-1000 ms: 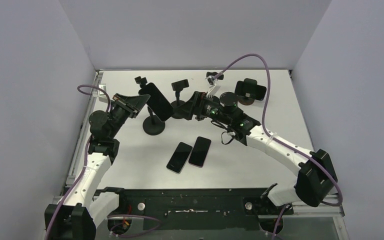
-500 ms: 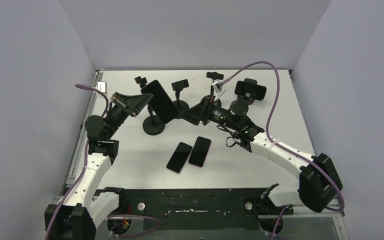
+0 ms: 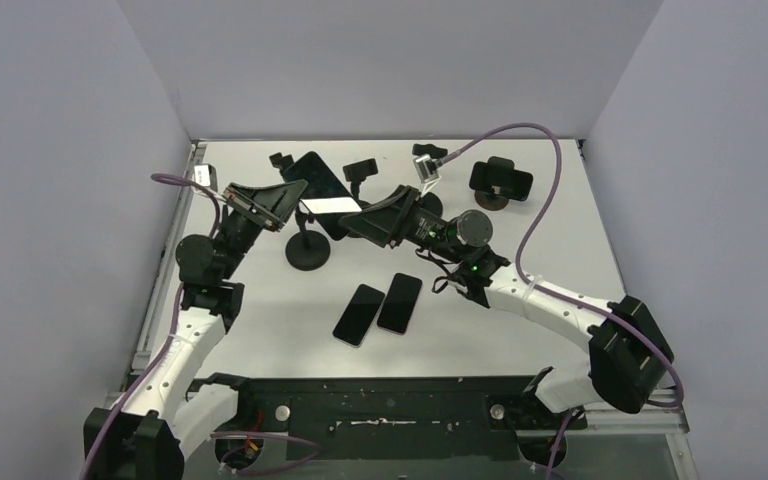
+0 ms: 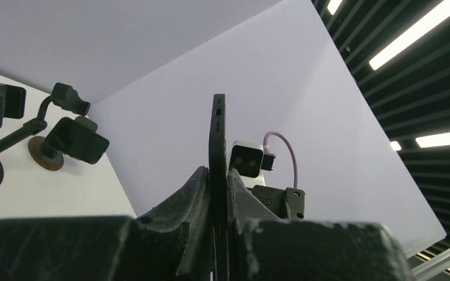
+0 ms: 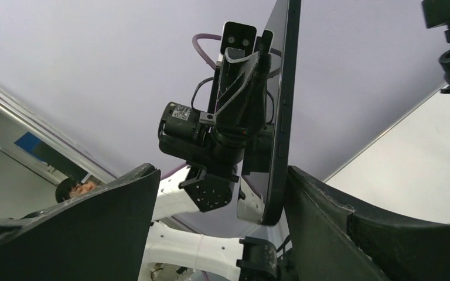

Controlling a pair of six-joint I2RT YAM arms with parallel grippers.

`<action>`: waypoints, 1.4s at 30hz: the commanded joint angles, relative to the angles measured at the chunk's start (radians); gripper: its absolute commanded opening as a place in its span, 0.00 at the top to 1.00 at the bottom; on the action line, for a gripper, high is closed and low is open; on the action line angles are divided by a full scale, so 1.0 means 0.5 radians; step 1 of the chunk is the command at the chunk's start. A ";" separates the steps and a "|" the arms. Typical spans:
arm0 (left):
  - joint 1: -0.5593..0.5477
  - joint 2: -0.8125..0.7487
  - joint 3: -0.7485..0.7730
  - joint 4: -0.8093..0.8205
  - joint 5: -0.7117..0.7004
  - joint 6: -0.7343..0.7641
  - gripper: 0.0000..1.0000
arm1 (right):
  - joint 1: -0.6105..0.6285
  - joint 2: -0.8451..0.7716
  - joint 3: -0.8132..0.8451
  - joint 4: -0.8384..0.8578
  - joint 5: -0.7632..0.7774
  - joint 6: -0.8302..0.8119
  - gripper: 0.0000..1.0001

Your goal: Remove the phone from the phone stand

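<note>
The black phone [image 3: 322, 190] hangs over the black phone stand [image 3: 307, 255] at the back left. My left gripper [image 3: 288, 202] is shut on its left edge; in the left wrist view the phone [image 4: 217, 140] stands edge-on, pinched between the gripper's [image 4: 218, 175] two fingers. My right gripper [image 3: 362, 220] is open at the phone's right side. In the right wrist view the phone's lower end [image 5: 278, 134] sits between the spread jaws of the gripper [image 5: 220, 175], close to the right finger [image 5: 328, 222]. I cannot tell whether the stand's clamp still holds the phone.
Two phones [image 3: 360, 314] [image 3: 400, 302] lie flat side by side mid-table. Two more stands [image 3: 360, 172] [image 3: 425, 152] rise at the back. Another stand holding a phone [image 3: 501, 180] is at the back right. Walls close in on three sides.
The right arm has swung left, bringing its open jaws around the phone's right end. The left gripper has risen slightly and the phone has tilted, now catching a white reflection.
</note>
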 commanded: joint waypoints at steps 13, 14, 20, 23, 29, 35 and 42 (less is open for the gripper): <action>-0.293 -0.125 0.248 -0.126 -0.484 0.279 1.00 | 0.134 0.186 0.252 0.292 0.279 0.147 0.70; -0.297 -0.128 0.245 -0.131 -0.488 0.292 1.00 | 0.136 0.192 0.252 0.304 0.285 0.149 0.73; -0.313 -0.152 0.243 -0.175 -0.472 0.397 1.00 | 0.124 0.196 0.257 0.336 0.228 0.102 1.00; -0.313 -0.196 0.238 -0.225 -0.470 0.462 0.97 | 0.086 0.128 0.234 0.242 0.157 -0.016 1.00; -0.313 -0.275 0.225 -0.299 -0.432 0.585 0.42 | -0.017 -0.132 0.099 -0.093 0.027 -0.271 1.00; -0.316 -0.333 0.288 -0.404 -0.311 0.819 0.18 | -0.163 -0.434 0.063 -0.682 -0.263 -0.653 1.00; -0.375 -0.225 0.671 -0.708 0.579 1.518 0.15 | -0.186 -0.743 0.428 -2.258 -0.573 -1.605 1.00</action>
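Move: The phone, upright and still gripped along one long side by the left hand, has its middle about 3 cm back and 3 cm right of that hand, level with it; from the open right hand it lies some 4 cm ahead, 5 cm left and 2 cm up. The emptied stand is roughly 8 cm ahead of the left hand, 7 cm left and 25 cm lower. Two loose phones lie some 37 cm below the right hand: one about 1 cm ahead, the other 4 cm ahead and 9 cm right. The right fingers close on the phone's free short end after easing about 3 cm left over it, while the left hand, drifting up some 3 cm, keeps its pinch. Then the left fingers open wide and back off, rising and tilting up; the right hand carries the phone about 8 cm right, also back and down a little, its fingertips dipping some 25 degrees. ##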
